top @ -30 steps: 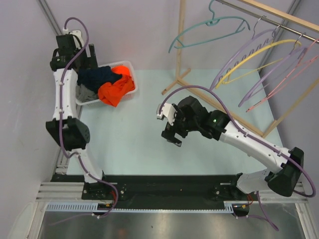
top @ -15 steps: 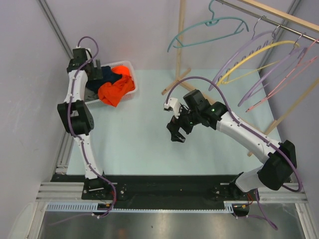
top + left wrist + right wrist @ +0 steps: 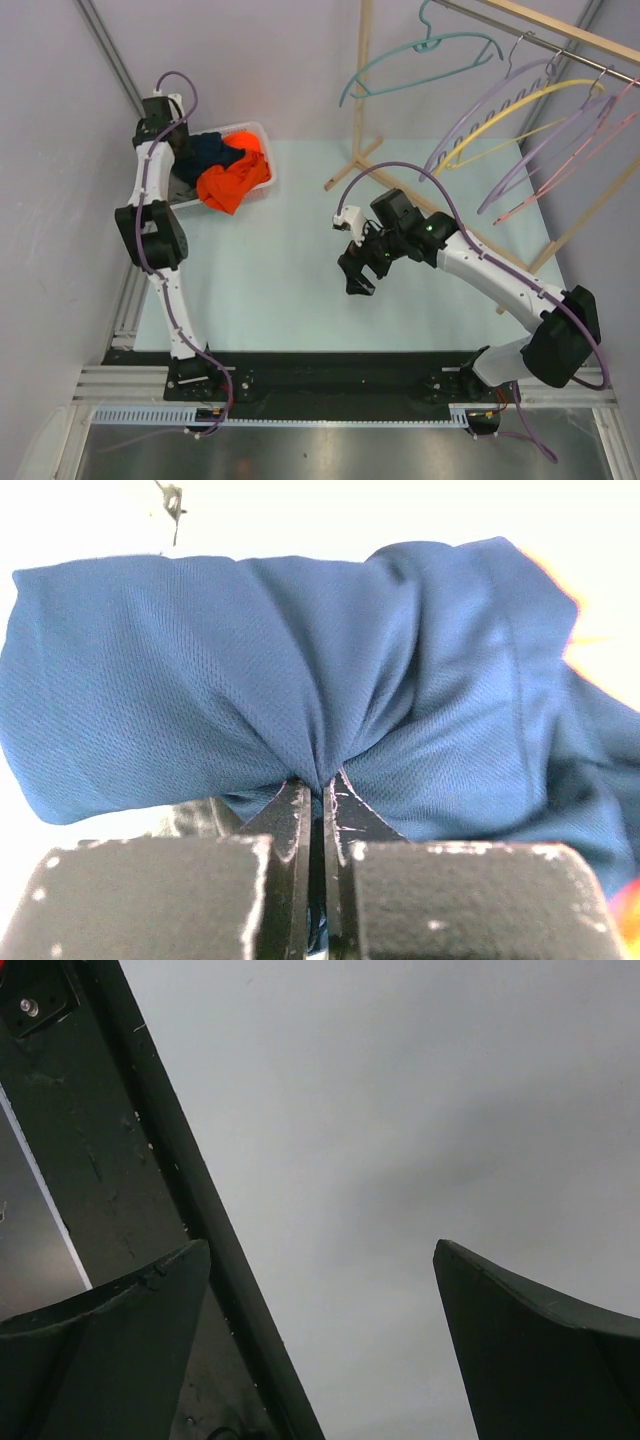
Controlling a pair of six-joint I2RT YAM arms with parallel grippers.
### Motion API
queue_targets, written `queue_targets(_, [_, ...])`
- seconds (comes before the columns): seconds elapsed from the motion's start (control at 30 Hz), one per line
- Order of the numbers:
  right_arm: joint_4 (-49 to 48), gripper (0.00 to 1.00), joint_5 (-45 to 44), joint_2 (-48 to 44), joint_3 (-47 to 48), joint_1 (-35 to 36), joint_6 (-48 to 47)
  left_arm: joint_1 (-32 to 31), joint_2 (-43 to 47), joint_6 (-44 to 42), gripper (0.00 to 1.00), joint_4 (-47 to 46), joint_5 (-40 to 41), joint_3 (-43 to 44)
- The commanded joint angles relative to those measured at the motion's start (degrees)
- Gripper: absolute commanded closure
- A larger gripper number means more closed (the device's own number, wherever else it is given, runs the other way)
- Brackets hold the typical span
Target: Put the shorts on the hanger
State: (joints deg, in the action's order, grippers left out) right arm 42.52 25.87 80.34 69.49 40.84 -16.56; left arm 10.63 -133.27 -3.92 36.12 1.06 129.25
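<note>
The navy shorts [image 3: 210, 150] lie bunched in a white bin [image 3: 262, 131] at the table's far left. My left gripper [image 3: 184, 152] reaches down into the bin. In the left wrist view its jaws are closed, and a fold of the shorts [image 3: 300, 650] is pinched between the tips of the left gripper [image 3: 315, 785]. The teal hanger [image 3: 420, 62] hangs by its hook from the metal rail at the upper right. My right gripper [image 3: 356, 277] hovers open over the middle of the table, far from both. In its wrist view the right gripper [image 3: 320, 1252] holds nothing.
An orange garment [image 3: 232, 180] fills the bin's near right side, against the shorts. Purple hangers [image 3: 500, 110], a yellow hanger [image 3: 520, 105] and a pink hanger [image 3: 575, 165] hang further right on the rail. The wooden rack's post [image 3: 361, 90] and foot bar [image 3: 470, 232] stand on the table's right half.
The left arm stretched out to the bin and its jaws closed on the shorts. The right gripper drifted a little toward the near side and stayed open.
</note>
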Motion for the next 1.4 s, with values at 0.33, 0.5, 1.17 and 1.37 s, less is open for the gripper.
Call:
queue_targets(0.33, [4.2,0.00,-2.7,-1.5,14.8,1.0,-2.7,-7.3,29.3,0.8,0.99,3.0,-16.1,9.0])
queue_targets(0.5, [4.1,0.00,-4.6,-2.8,17.0,2.4,-2.8,-15.3,36.1,3.3,1.00,5.6,-20.3,7.3])
queue_targets(1.17, [0.8,0.00,-13.4,-11.5,2.4,10.4,-13.9,-27.9,62.1,15.7,0.85,-8.7,-37.3,-71.0])
queue_targets(1.37, [-10.6,0.00,-16.1,-11.1,-3.0,13.0,-18.0,-16.6,63.8,10.7,0.25,-3.7,-41.0,-74.2])
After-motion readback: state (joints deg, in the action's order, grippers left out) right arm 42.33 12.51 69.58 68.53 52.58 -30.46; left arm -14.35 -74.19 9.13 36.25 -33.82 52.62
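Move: The left gripper already has the navy shorts pinched in the basket; the bare table spot to take them to lies some 45 cm back, 34 cm to its right and roughly 8 cm lower. In the basket, the orange cloth lies about 16 cm right and 9 cm back from this gripper, the grey cloth around 12 cm back and 1 cm left. From the right gripper the spot is about 18 cm left, 5 cm back and 11 cm down. Keep the left fingers shut on the navy shorts and pull them up out of the basket, arcing some 35 cm high while swinging back and right, then lower to the open table, ending about 35 cm back and 30 cm right. Turn the wrist clockwise, tip it up then down, and open the fingers at the bottom. Raise the open, empty right gripper about 12 cm, then sink partway again. ##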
